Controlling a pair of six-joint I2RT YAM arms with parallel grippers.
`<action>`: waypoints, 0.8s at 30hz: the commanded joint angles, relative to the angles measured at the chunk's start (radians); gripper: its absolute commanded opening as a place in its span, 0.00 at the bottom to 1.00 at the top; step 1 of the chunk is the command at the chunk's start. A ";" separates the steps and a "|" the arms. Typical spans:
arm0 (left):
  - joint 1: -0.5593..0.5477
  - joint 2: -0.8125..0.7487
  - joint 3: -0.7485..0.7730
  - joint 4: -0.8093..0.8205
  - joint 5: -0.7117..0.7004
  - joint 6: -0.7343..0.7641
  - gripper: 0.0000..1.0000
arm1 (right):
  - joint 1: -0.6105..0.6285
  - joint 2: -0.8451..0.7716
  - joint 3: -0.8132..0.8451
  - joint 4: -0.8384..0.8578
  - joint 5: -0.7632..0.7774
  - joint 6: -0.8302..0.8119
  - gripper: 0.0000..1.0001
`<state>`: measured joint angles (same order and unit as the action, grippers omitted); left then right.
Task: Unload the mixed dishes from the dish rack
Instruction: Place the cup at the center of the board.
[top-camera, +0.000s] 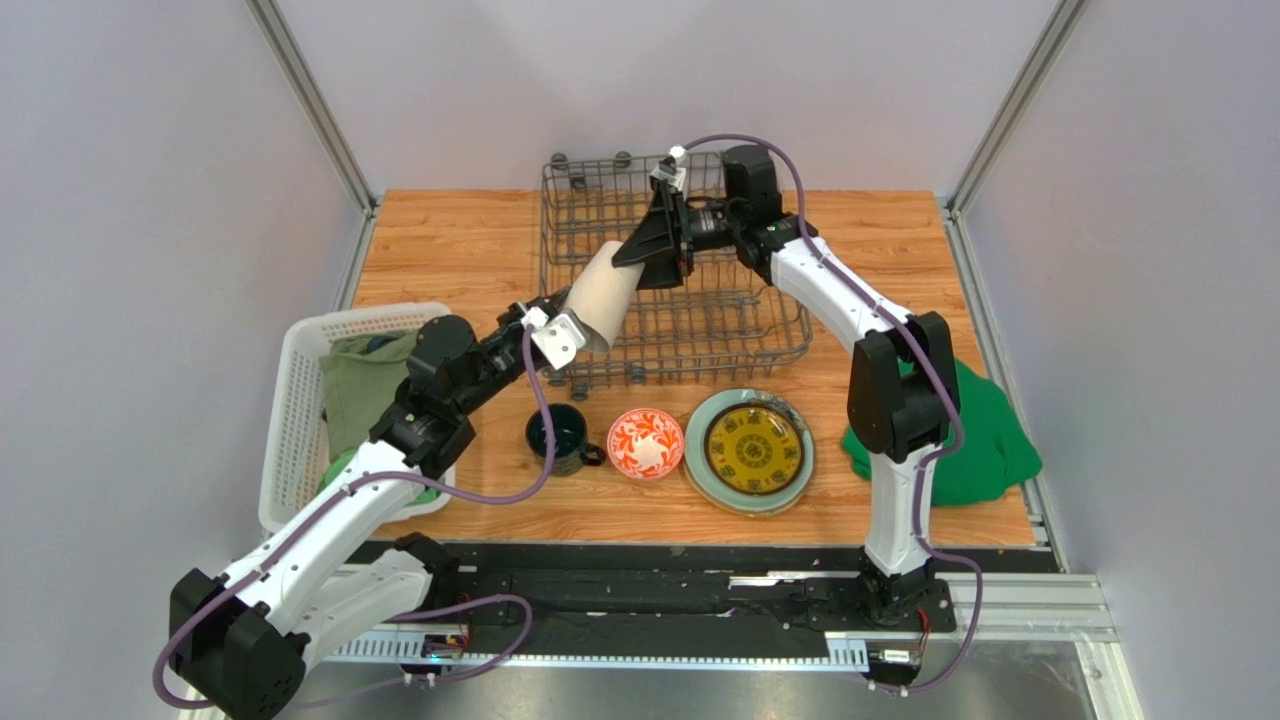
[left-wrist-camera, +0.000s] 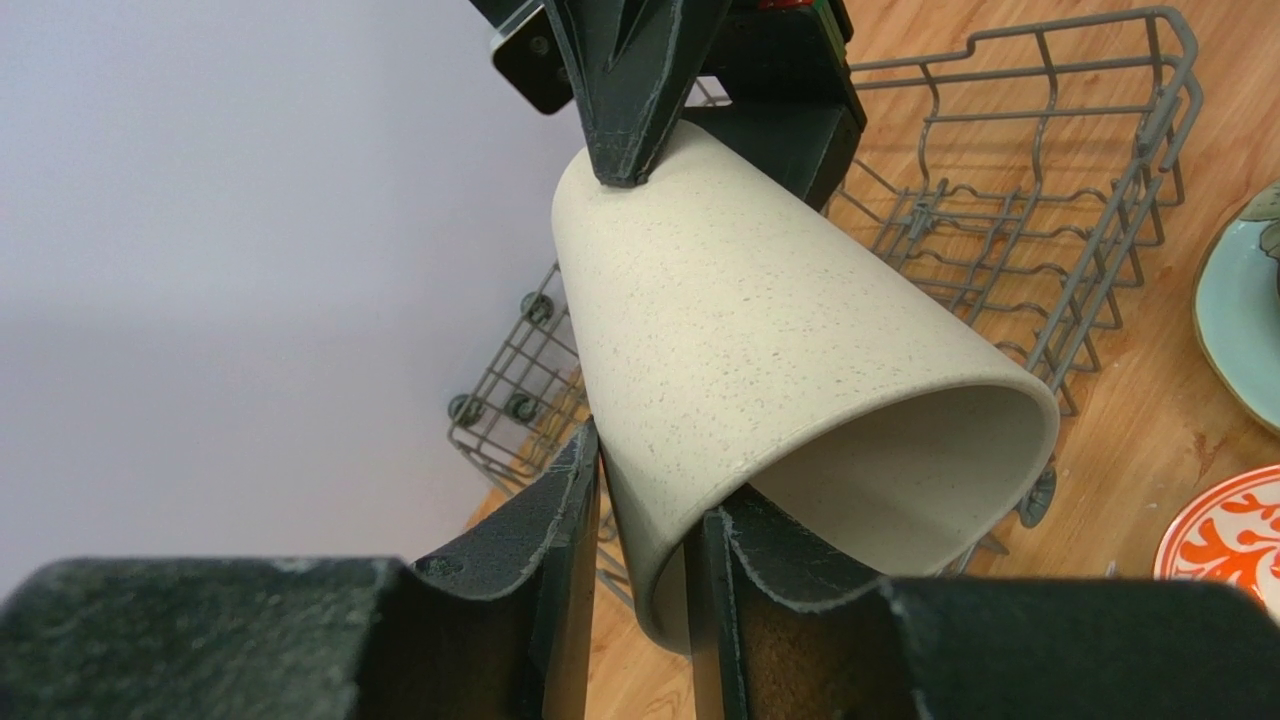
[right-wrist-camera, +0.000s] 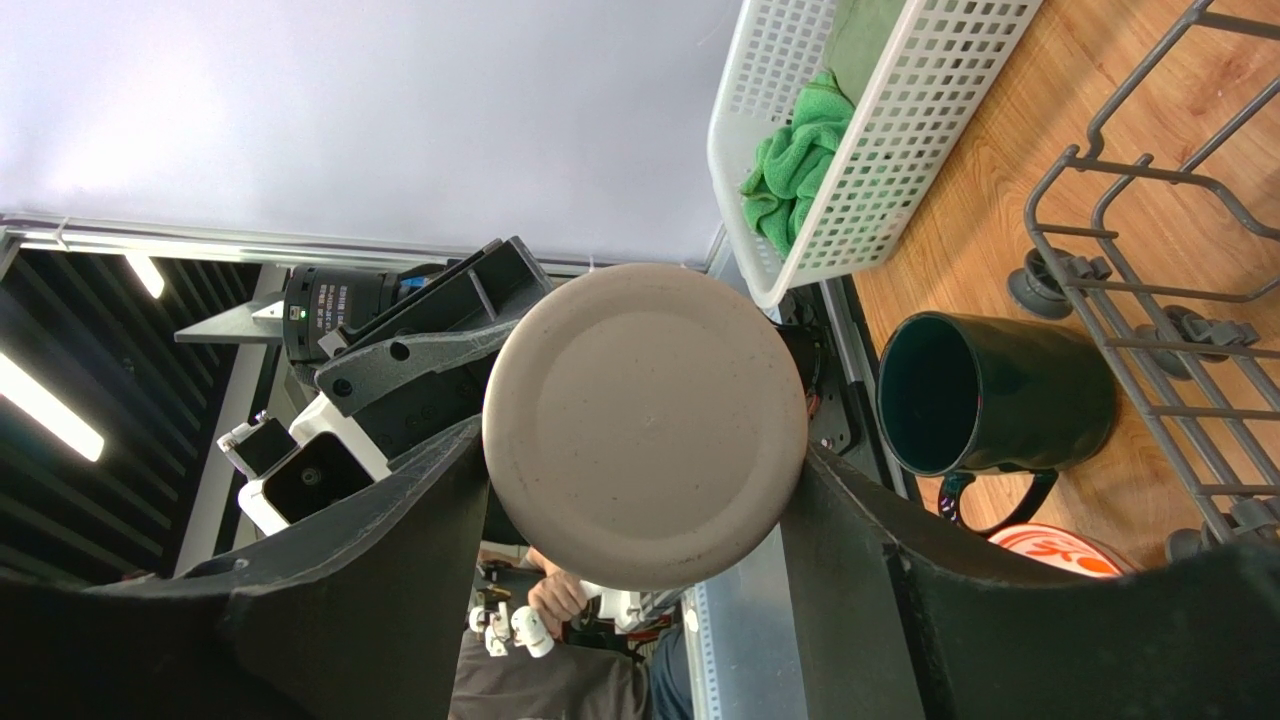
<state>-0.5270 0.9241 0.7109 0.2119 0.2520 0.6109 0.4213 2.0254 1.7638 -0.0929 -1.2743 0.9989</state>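
Note:
The beige tumbler (top-camera: 606, 296) hangs tilted above the front left corner of the dark grey wire dish rack (top-camera: 721, 323), held by its base. My left gripper (top-camera: 576, 327) is closing on its rim (left-wrist-camera: 751, 315), one finger inside and one outside. My right gripper (top-camera: 661, 255) is shut on its base (right-wrist-camera: 639, 420). The dark teal mug (top-camera: 553, 435), the red-and-white bowl (top-camera: 646, 443) and the yellow patterned plate (top-camera: 751, 447), stacked on the pale green plate (top-camera: 706, 480), stand on the table in front of the rack. No cream plate with a bird shows.
A white slatted basket (top-camera: 301, 435) holding a green cloth (top-camera: 368, 390) stands at the left. Another green cloth (top-camera: 984, 428) lies at the right edge behind my right arm. Grey walls close in the table.

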 joint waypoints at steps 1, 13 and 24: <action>-0.001 -0.008 0.018 -0.057 -0.029 -0.048 0.00 | 0.042 -0.024 0.008 0.061 -0.076 -0.077 0.58; -0.001 -0.062 0.102 -0.301 -0.097 -0.014 0.00 | 0.037 0.021 0.016 0.038 -0.062 -0.095 0.99; 0.015 -0.096 0.188 -0.541 -0.138 0.107 0.00 | -0.019 0.029 0.066 -0.119 0.009 -0.226 0.99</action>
<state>-0.5240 0.8471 0.8318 -0.2077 0.1349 0.6514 0.4255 2.0521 1.7691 -0.1341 -1.2942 0.8658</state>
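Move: The cup is held sideways near its base by the right fingers, its middle about 3 cm behind and 3 cm left of the right hand. From the left hand, whose fingers straddle the rim, that middle is 2 cm ahead, 3 cm right and level. Under the left hand, some 24 cm down and 9 cm back, stand the dark green mug, 4 cm left, and the red-white bowl, 8 cm right. The dish rack's middle lies about 10 cm ahead of the right hand, 6 cm right, 23 cm below. The left fingers shut on the cup's rim wall, one inside and one outside, while the right fingers spread wide and release the base. The left hand then carries the cup left about 4 cm, also back and down about 2 cm each, its fingertips dipping over 10 degrees. The right hand drifts back-left, turns back forward-right, and ends about 2 cm lower. ##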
